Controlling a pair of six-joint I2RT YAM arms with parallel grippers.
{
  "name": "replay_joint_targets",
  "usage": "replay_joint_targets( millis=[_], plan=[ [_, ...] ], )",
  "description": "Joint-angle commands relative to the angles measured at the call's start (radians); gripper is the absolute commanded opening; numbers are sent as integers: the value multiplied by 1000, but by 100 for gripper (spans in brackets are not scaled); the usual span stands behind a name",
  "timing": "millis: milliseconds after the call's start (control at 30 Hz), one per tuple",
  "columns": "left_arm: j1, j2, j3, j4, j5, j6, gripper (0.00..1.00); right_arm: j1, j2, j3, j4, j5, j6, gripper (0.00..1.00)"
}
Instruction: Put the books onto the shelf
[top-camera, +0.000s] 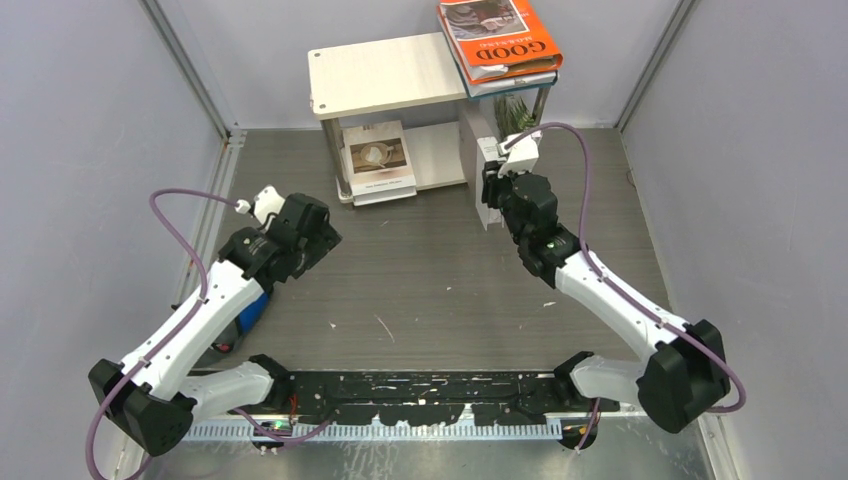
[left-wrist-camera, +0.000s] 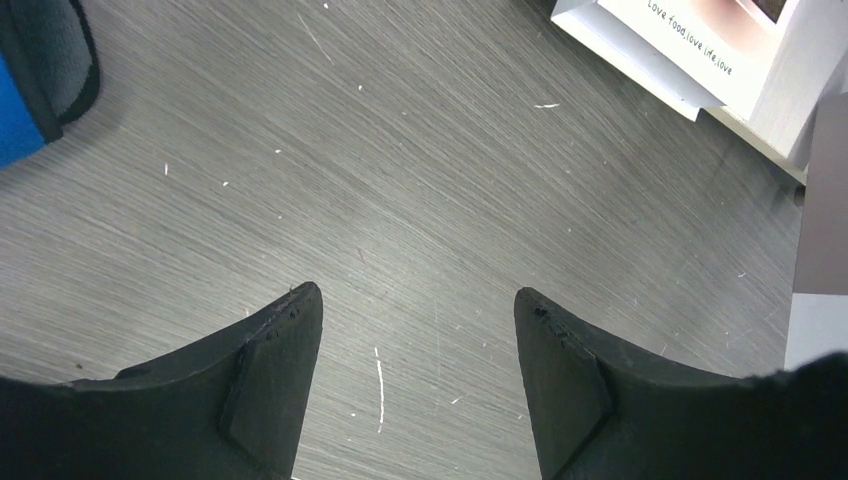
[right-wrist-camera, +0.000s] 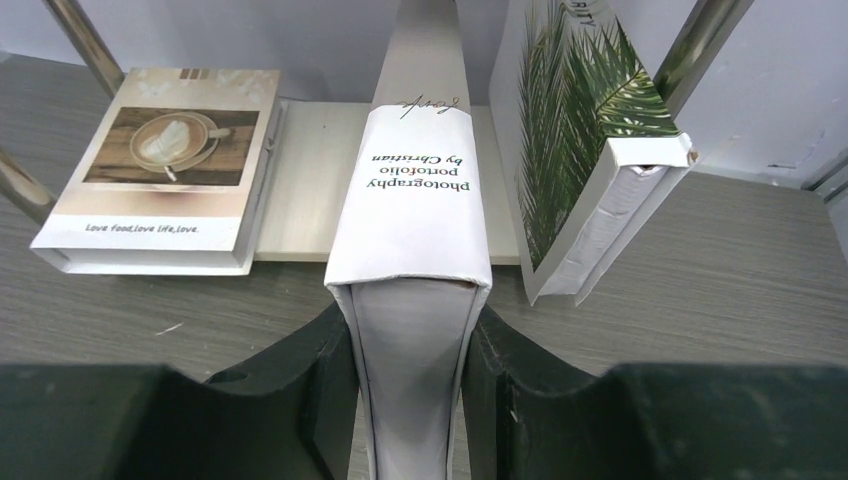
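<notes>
My right gripper (right-wrist-camera: 410, 340) is shut on a grey-white book (right-wrist-camera: 415, 200), which stands upright on its edge in front of the shelf's lower board (right-wrist-camera: 305, 180). In the top view this book (top-camera: 487, 180) is at the shelf's right front, with the right gripper (top-camera: 503, 192) in front of it. A beige cup book (right-wrist-camera: 160, 170) lies on the lower board at the left. The palm-leaf book (right-wrist-camera: 570, 150) leans upright at the right. The orange "GOOD" book (top-camera: 497, 35) tops a stack on the shelf (top-camera: 385, 75). My left gripper (left-wrist-camera: 418, 300) hangs open over bare table.
A small blue object (left-wrist-camera: 15, 110) lies beside my left arm, near the left wall (top-camera: 250, 310). Silver shelf legs (right-wrist-camera: 705, 40) flank the lower board. Grey walls close in the table on three sides.
</notes>
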Motion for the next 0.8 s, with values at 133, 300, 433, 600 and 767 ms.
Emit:
replay_joint_targets(
  millis=[133, 300, 433, 600, 767],
  plan=[
    [32, 3, 0, 90, -30, 53, 71, -91, 114, 23, 249, -61, 61, 16],
    [56, 23, -10, 118, -12, 58, 71, -135, 193, 39, 284, -87, 85, 16],
    [76, 35, -18, 139, 4, 62, 71, -159, 252, 58, 291, -110, 94, 16],
    [95, 44, -35, 159, 25, 65, 71, -179, 316, 86, 296, -105, 86, 19],
    [108, 41, -56, 177, 39, 64, 71, -205, 369, 119, 297, -101, 69, 24]
  ],
)
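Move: The right gripper already holds the grey-and-white book on its edge. Its goal, the gap on the lower shelf, is centred about 15 cm ahead, 2 cm right and 10 cm below. From this hand, the palm-leaf book stands about 15 cm ahead, 7 cm right and 9 cm down; the coffee book lies flat some 13 cm ahead, 20 cm left and 18 cm down. From the left hand, the gap is about 26 cm ahead, 30 cm right and 3 cm lower. Keep the right gripper's pinch on the book's near end and slide the book forward about 9 cm into the lower-shelf gap, sinking about 5 cm and edging slightly right towards the palm-leaf book, with a slight clockwise turn of some 5 degrees. Let the empty left hand, still open, ease slightly forward and down. ##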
